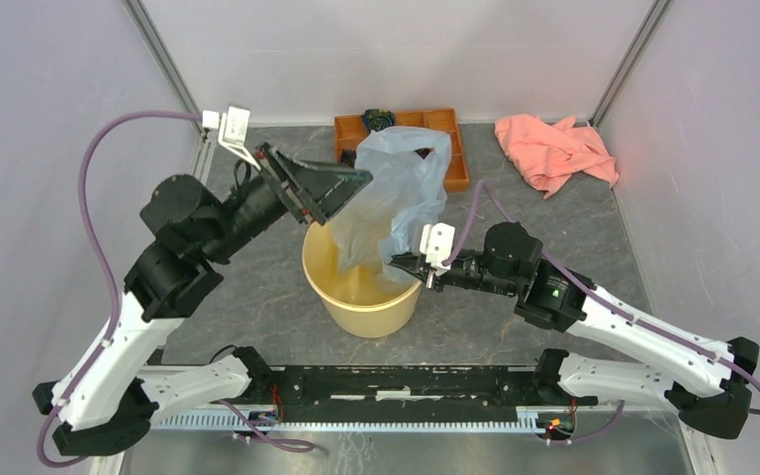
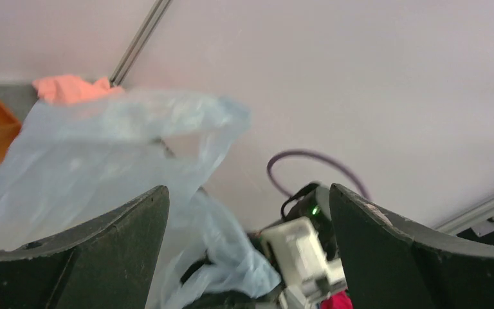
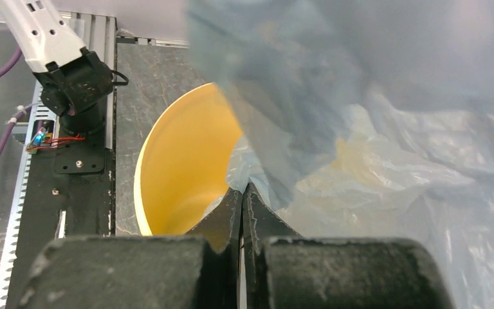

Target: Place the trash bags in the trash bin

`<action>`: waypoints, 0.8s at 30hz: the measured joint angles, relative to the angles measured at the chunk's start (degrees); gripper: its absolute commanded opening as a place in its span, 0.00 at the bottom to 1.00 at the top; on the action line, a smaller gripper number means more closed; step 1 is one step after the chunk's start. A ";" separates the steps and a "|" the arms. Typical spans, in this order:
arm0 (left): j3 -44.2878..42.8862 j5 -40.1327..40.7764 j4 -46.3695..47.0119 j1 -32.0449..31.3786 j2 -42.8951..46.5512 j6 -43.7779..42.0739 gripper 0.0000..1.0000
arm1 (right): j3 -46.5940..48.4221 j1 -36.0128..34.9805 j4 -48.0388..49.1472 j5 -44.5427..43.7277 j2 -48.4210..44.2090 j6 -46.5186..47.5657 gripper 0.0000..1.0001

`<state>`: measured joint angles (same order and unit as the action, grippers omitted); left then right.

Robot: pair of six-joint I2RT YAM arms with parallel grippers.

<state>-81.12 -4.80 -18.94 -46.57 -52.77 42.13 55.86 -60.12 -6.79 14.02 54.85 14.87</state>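
Observation:
The pale blue-grey trash bag [image 1: 403, 183] hangs upright over the round pale yellow trash bin [image 1: 361, 307], with its lower part inside the bin. My right gripper [image 1: 408, 265] is shut on the bag's edge just above the bin's right rim; in the right wrist view its tips [image 3: 242, 193] pinch the plastic [image 3: 373, 141] over the yellow bin interior [image 3: 180, 167]. My left gripper [image 1: 344, 198] is raised at the bag's upper left with its jaws wide open. In the left wrist view the bag [image 2: 103, 148] lies beyond the open left gripper [image 2: 247, 190], beside its left finger [image 2: 103, 251].
An orange-brown compartmented wooden tray [image 1: 455, 148] with a dark item [image 1: 378, 119] stands behind the bin. A salmon-pink cloth [image 1: 554, 148] lies at the back right and also shows in the left wrist view [image 2: 71, 87]. The arm bases and a black rail [image 1: 406, 381] line the near edge.

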 measured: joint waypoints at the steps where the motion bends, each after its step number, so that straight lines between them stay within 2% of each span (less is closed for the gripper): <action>1: -1.92 -0.07 0.48 0.00 -1.42 0.00 1.00 | -0.07 0.00 0.28 0.59 0.13 0.00 0.01; 5: -9.81 -0.15 0.42 0.00 -8.72 -2.29 1.00 | -0.33 0.00 0.94 1.68 0.28 -0.20 0.01; 12: -19.87 1.40 -6.32 0.00 -20.48 -15.26 1.00 | -1.05 0.00 2.51 1.55 0.28 -1.60 0.01; 16: -17.81 4.42 -9.53 -0.02 -21.11 -18.67 1.00 | -1.05 0.00 2.95 1.18 0.24 -1.99 0.01; 21: -14.16 15.54 -12.63 0.00 -19.96 -19.96 1.00 | -1.29 0.00 3.28 0.94 0.20 -2.19 0.01; 24: -15.23 18.49 -13.22 0.22 -21.46 -20.65 1.00 | -1.40 0.00 3.30 0.39 0.17 -2.19 0.00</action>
<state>-96.36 13.69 -32.16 -46.35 -74.24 21.47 54.46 -60.12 -3.49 14.41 55.02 12.69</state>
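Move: The loose body of the pale blue trash bag hangs about 9 cm ahead of the open left hand, 8 cm to its right and some 17 cm below. The yellow bin's middle is about 3 cm ahead, 3 cm right and 38 cm down; the compartment box is some 36 cm ahead, 12 cm right and 48 cm down. From the right hand, already pinching a lower corner, the bag's middle is about 11 cm straight ahead, at the same height. The bag's loose upper part is what the left hand reaches for: with fingers staying wide open it travels forward about 12 cm, first rising a little and swinging right, then sinking roughly 10 cm and easing back left, down towards the plastic. Its fingers tip downward some 25 degrees and turn a little counter-clockwise. The right hand stays put over the bin, keeping its pinch. ##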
